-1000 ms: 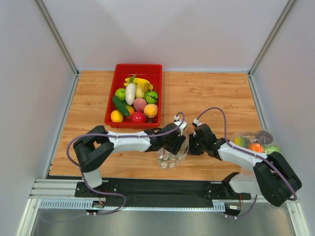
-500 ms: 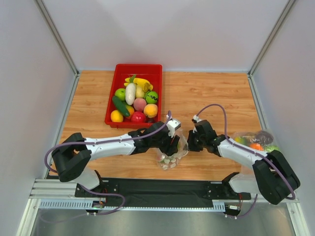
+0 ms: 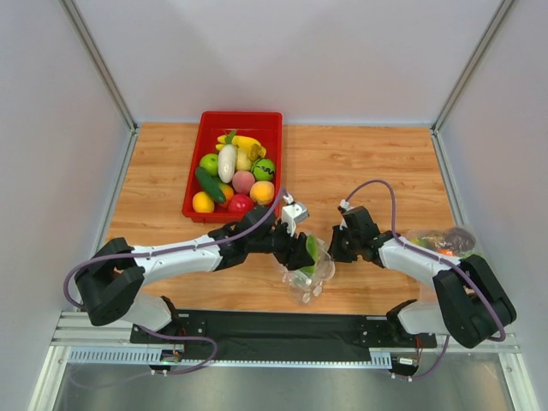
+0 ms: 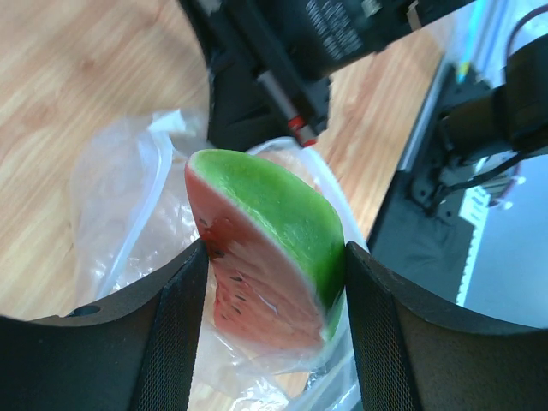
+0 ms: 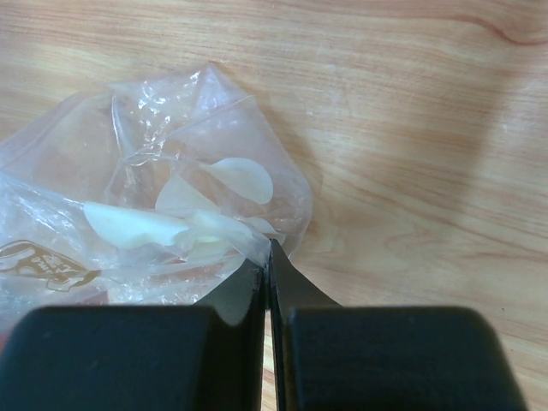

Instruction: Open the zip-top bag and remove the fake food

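The zip-top bag [image 3: 312, 280] is clear, crumpled plastic with white round dots, lying on the wooden table in front of both arms. My left gripper [image 3: 301, 250] is shut on a piece of fake food, a watermelon slice [image 4: 265, 248] with green rind and red flesh, held just over the bag [image 4: 120, 197]. My right gripper [image 3: 336, 248] is shut on the bag's right edge, and the plastic [image 5: 171, 188] bunches at its tips [image 5: 270, 248]. A dark green cucumber [image 3: 209, 184] and a long white vegetable [image 3: 227, 163] lie in the red tray.
The red tray [image 3: 240, 115] at the back left holds several toy fruits. A second clear bag [image 3: 441, 241] with orange and green pieces lies at the right, beside my right arm. White walls close in the table on three sides.
My left arm has risen, and the green watermelon slice now shows in its gripper over the bag. The bag has shifted slightly right and nearer. The right gripper has kept its pinch.
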Robot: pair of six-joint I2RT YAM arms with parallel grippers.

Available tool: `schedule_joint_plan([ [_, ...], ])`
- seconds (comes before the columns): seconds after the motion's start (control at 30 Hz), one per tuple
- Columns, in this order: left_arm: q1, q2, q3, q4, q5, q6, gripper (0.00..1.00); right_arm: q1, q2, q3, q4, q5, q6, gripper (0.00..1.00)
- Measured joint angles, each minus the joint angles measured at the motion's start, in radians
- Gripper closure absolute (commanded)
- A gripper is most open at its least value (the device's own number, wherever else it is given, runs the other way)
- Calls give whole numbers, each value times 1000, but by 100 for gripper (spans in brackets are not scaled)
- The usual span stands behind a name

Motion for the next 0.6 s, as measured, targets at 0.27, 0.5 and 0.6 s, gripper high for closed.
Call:
schedule_joint_plan([
  [0.27,55,-42,-9,127,60,-24,100,-2,0,0,-3,-2,-8,100],
  [0.5,100,-11,40,177,65,-35,100,-2,-63,0,-40,5,-27,100],
  [0.6,136,-11,75,182,74,-42,100,-3,-86,0,-53,10,-31,100],
])
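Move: The left hand still has the watermelon slice between its fingers; the red tray it goes to is centred about 30 cm ahead, 19 cm to its left and 10 cm lower. At the tray's near side the red apple sits some 17 cm ahead and 17 cm left, the peach-coloured fruit 21 cm ahead and 12 cm left. The bag lies under the hand, about 2 cm back. From the right hand the tray is roughly 26 cm ahead and 27 cm left. Keeping its pinch on the watermelon slice, the left hand draws the slice up out of the bag mouth, about 7.5 cm, at first almost straight up, then also some 6 cm forward towards the red tray, the fingertips tipping up by about 15 degrees. The right hand keeps its shut fingers on the bag's edge and, late on, lifts it about 1.5 cm. ##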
